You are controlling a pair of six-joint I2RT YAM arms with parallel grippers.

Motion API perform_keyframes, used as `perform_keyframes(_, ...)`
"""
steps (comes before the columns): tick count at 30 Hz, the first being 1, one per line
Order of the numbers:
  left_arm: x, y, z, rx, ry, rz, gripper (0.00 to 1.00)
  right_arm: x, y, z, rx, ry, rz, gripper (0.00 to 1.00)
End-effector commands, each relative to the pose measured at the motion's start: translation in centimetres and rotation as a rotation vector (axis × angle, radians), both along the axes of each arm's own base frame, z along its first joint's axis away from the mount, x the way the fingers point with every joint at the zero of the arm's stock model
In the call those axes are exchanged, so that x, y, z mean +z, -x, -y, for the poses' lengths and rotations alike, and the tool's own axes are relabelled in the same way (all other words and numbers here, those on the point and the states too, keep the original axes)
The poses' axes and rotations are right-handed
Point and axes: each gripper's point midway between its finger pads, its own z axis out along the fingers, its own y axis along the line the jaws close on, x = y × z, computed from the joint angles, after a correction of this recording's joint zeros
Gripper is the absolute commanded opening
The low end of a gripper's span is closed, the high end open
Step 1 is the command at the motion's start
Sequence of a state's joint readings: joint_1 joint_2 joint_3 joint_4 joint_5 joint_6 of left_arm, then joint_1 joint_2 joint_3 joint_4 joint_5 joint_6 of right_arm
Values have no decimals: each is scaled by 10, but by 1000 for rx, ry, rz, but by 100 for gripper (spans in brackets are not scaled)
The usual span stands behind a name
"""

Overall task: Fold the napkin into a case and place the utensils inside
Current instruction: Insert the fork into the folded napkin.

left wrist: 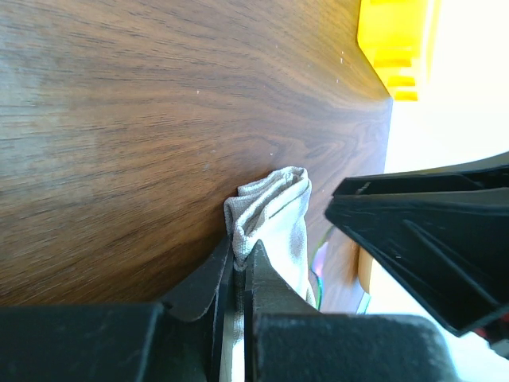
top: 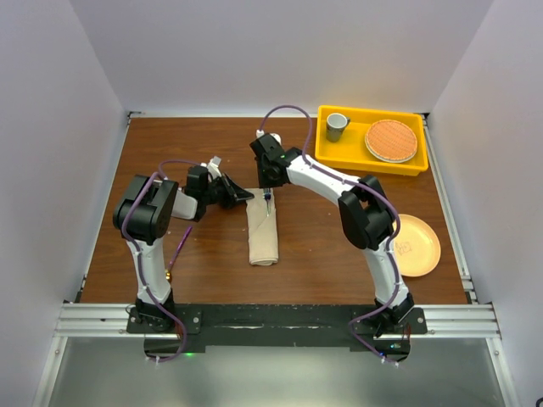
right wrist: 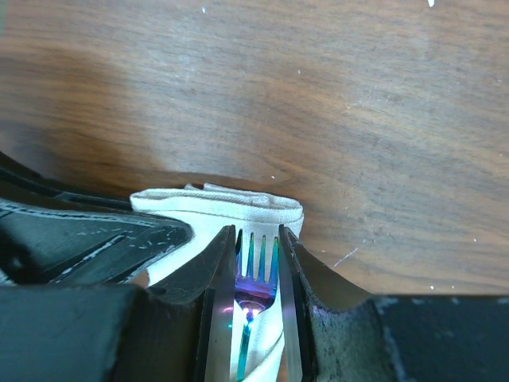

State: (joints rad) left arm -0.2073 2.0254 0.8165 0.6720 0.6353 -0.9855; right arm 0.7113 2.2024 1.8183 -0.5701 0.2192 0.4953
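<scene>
The beige napkin (top: 263,236) lies mid-table, folded into a long narrow case. My left gripper (top: 247,195) is shut on the case's upper left edge; in the left wrist view a fold of the napkin (left wrist: 274,208) is pinched between the tips of the left gripper (left wrist: 241,256). My right gripper (top: 268,197) hangs over the case's top end. In the right wrist view the right gripper (right wrist: 257,239) is shut on the head of the iridescent fork (right wrist: 258,267), tines toward the napkin's (right wrist: 231,205) folded rim. The spoon lies on the table beside my left arm.
A yellow tray (top: 333,153) at the back right holds a grey cup (top: 337,126) and a round orange woven disc (top: 391,140). A peach plate (top: 416,246) lies at the right edge. The side walls stand close to the table.
</scene>
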Motion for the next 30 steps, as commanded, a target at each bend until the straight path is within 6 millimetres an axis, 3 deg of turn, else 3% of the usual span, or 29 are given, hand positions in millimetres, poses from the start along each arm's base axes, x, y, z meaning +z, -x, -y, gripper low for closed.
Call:
perform_keyframes(1,-6,-8,-7,37,-29,9,0,43,-6,-3,-28,-57,73,22)
perform_keyframes(14,-6,-8,-7,38,-27,9,0,13,21,4,-18,-14,-20,19)
perform_keyframes(19,-7,-9,-8,40,-26,6,0,11,21,3,-28,-23,-22,22)
perform_keyframes(22,-7,-9,-8,41,-25,6,0,11,20,0,-28,-31,-23,25)
perform_keyframes(26,-1,-10,-6,38,-18,17,0,13,21,0,-24,-30,-25,42)
perform_keyframes(30,10,-15,-6,36,-12,50,10,24,21,0,-23,-33,-19,56)
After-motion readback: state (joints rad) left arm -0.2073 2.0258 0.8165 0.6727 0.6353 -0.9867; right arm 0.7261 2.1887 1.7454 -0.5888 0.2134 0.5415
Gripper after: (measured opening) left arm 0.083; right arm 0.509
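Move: The fork's head is held in the right gripper, its handle already partly in the folded napkin. The pocket mouth lies about 5 cm back from the right hand, roughly level sideways and some 3 cm lower. The napkin's middle is about 9 cm back and 1 cm to the left, and the left fingertips, pinching its far-left corner, about 1 cm back and 5 cm left. From the left hand the pocket mouth is about 4 cm back and 5 cm right. Keep the left gripper still on its pinch of the napkin's far-left corner. With the right gripper, finish a slight lift, then draw the fork back towards you and down, about 2.5 cm each way and a touch to the right, sliding its handle farther into the pocket; then stay there and open the fingers to let go of the fork's head. ##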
